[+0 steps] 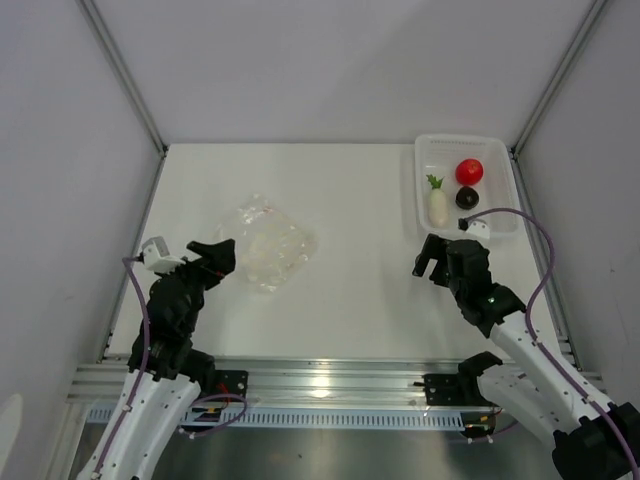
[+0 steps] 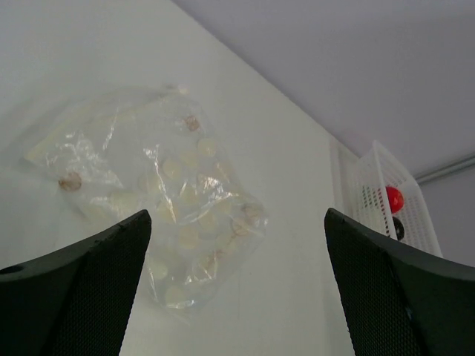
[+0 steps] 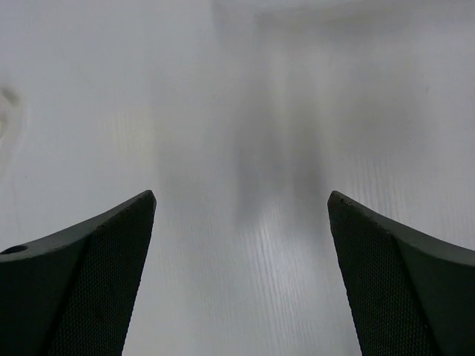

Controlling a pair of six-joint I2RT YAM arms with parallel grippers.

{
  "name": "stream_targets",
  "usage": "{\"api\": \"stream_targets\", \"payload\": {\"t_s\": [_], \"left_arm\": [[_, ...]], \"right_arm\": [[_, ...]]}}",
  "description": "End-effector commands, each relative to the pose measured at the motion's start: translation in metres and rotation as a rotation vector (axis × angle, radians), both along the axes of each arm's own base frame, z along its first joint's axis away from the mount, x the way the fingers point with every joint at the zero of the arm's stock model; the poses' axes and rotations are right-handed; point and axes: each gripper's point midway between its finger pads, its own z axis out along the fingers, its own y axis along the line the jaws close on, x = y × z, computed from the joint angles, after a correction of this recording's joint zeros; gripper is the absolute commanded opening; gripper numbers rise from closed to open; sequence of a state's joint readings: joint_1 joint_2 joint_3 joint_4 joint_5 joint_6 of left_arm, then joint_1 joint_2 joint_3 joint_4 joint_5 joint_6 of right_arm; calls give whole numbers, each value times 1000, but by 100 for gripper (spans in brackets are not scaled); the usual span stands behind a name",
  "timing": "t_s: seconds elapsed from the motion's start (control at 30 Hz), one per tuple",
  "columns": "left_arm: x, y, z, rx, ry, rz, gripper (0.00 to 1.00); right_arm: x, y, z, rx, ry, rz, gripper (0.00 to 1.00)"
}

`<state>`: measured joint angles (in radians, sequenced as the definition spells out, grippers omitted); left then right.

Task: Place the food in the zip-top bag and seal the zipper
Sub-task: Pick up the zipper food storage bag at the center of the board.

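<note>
The clear crinkly zip-top bag (image 1: 266, 243) (image 2: 156, 200) lies flat on the white table, left of centre. Its zipper is too faint to pick out. My left gripper (image 1: 218, 258) (image 2: 237, 245) stands open just left of the bag, with nothing between its fingers. The food sits in a white basket (image 1: 500, 225) (image 2: 375, 178) at the back right: a red tomato (image 1: 469, 171) (image 2: 394, 199), a white radish with green leaves (image 1: 437, 203) and a dark ball (image 1: 467, 198) (image 2: 399, 227). My right gripper (image 1: 430, 262) (image 3: 241, 222) hangs open and holds nothing, just in front of the basket.
Grey walls close the table (image 1: 360, 290) on the left, back and right. A metal rail (image 1: 320, 380) runs along the near edge by the arm bases. The right wrist view shows mostly bare table surface.
</note>
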<state>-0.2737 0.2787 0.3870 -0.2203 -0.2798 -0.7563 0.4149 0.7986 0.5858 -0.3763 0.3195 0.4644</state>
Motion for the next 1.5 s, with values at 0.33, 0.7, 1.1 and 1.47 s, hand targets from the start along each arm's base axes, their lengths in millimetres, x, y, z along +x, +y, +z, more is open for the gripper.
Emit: {"api": "stream_targets", "payload": {"t_s": [0.33,0.7,1.1,1.47], "left_arm": [[-26,3,-6,-6,247,8,99],[-68,67,2,33,329,326,100],[-74,68,1,-3,339,341,99],[-69,67,-3,11,402,356,99]], "right_arm": [[9,257,3,9,116,632,99],[8,414,-15,-7,33,923,99],[29,457,-78,-243,60,948,88],[26,458,-100,-226,115,1050,43]]}}
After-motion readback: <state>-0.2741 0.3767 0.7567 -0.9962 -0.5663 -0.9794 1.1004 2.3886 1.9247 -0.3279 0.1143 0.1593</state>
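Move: The bag lies flat on the board, its middle roughly 42 cm to the right hand's left and 11 cm farther out, some 13 cm below it. The basket stands about 30 cm ahead and 13 cm to the right of that hand, with the white radish in it some 26 cm ahead and 5 cm to the right. From the left hand, the bag's middle is about 14 cm ahead, 8 cm to the right and 19 cm down. The right hand sweeps about 45 cm left across the board, swinging nearly 60 degrees counter-clockwise, then sinks some 11 cm in all, mostly late, onto the bag's near left edge and brings its wide-open fingers to about half open, with plastic between the tips. The empty left hand, open throughout, first dips briefly a little right, then draws back and left, away from the bag, to make room, its fingers tipping down some 25 degrees. ##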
